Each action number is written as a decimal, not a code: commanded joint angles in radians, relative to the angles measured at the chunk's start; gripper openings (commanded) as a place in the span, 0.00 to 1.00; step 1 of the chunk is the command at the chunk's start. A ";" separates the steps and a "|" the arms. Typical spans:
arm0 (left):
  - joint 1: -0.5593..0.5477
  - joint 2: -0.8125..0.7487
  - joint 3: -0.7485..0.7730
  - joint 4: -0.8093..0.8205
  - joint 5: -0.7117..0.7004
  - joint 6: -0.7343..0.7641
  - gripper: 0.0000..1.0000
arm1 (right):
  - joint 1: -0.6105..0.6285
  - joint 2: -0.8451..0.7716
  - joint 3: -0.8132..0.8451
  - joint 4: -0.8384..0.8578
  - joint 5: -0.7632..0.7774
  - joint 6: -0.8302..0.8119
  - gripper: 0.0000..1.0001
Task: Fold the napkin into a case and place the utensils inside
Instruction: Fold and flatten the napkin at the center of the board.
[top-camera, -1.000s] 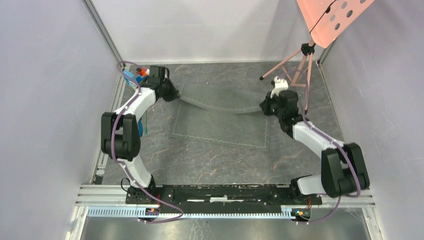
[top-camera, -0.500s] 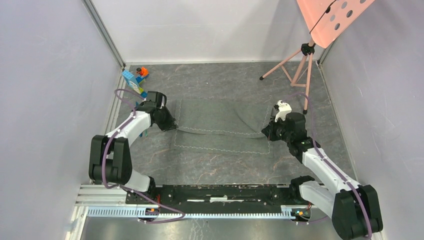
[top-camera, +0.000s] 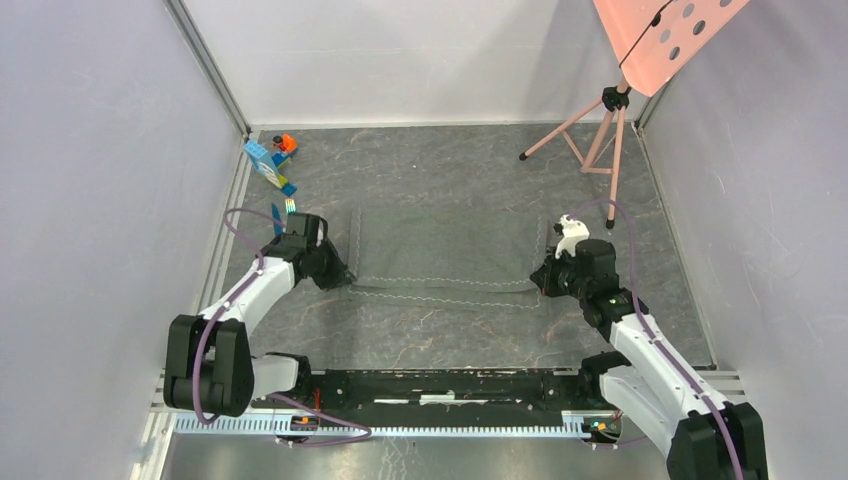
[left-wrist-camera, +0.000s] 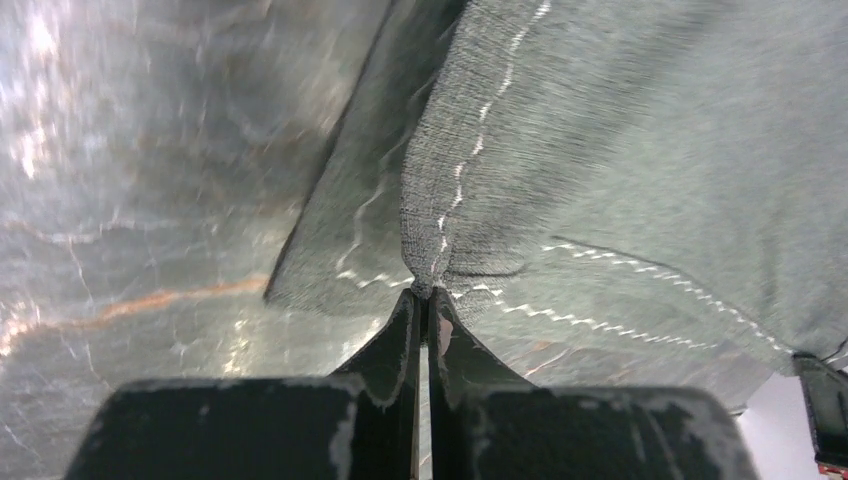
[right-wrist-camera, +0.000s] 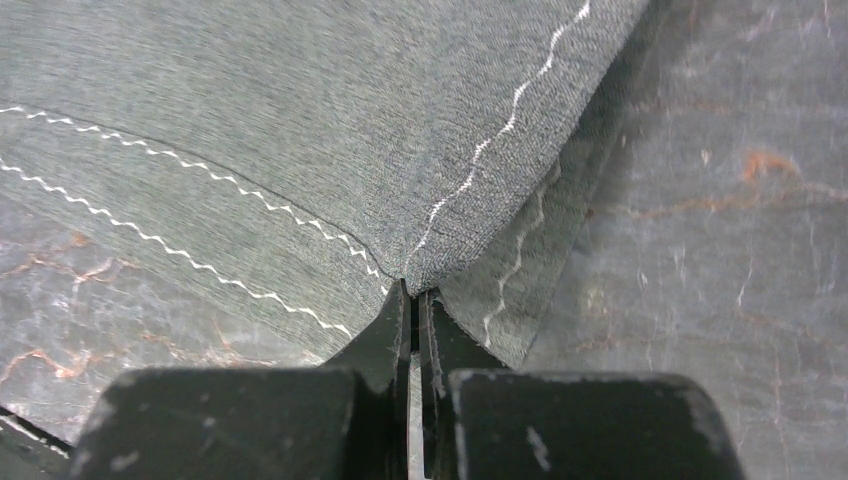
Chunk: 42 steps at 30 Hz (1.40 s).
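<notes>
The dark grey napkin (top-camera: 445, 250) lies in the middle of the table, its upper layer doubled over toward the near edge. A strip of the lower layer's stitched edge (top-camera: 445, 297) shows just in front of it. My left gripper (top-camera: 345, 278) is shut on the folded layer's near left corner (left-wrist-camera: 428, 293). My right gripper (top-camera: 540, 283) is shut on its near right corner (right-wrist-camera: 412, 290). Both held corners hang a little above the lower layer. The utensils lie left of my left arm: a fork's shiny green head (top-camera: 289, 206) and a bit of blue knife (top-camera: 277, 219) show.
Blue and orange toy blocks (top-camera: 270, 160) stand at the far left corner. A pink tripod (top-camera: 590, 130) stands at the far right under a pink perforated board (top-camera: 665, 30). Grey walls close in the left, right and far sides.
Both grippers have drawn the napkin's far edge toward the near side, laying it over the lower half. Both arms have pulled back toward their bases, which uncovered the far ends of the utensils.
</notes>
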 joint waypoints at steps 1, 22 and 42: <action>-0.004 -0.003 -0.083 0.050 0.058 -0.037 0.02 | 0.000 -0.032 -0.064 -0.001 0.060 0.028 0.00; -0.004 -0.083 -0.060 -0.091 -0.010 0.027 0.02 | -0.001 -0.116 -0.048 -0.140 0.088 0.043 0.00; -0.004 -0.017 -0.070 -0.079 -0.071 0.029 0.02 | -0.001 -0.154 -0.086 -0.167 0.121 0.111 0.00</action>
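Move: Both closed hands already hold the corners of the napkin's upper flap. The near-left corner of the lower layer lies about 3 cm back, 1 cm left and 3 cm below the left hand. The near-right one lies some 4 cm back, 1 cm right and 4 cm below the right hand. From the left hand, the knife lies about 13 cm ahead and 15 left, the fork 15 ahead and 13 left. The tripod foot stands about 13 cm ahead and 15 right of the right hand. Keeping their pinch on the flap's corners, both hands dip quickly back and down about 3 cm towards the napkin's near edge, bob up 2 to 3 cm, then draw slowly back and sink again, ending about 4 cm back. They ease apart as they go, the right hand 2 cm to its right and the left about 1 cm left, both wrists tipping slightly further down. ##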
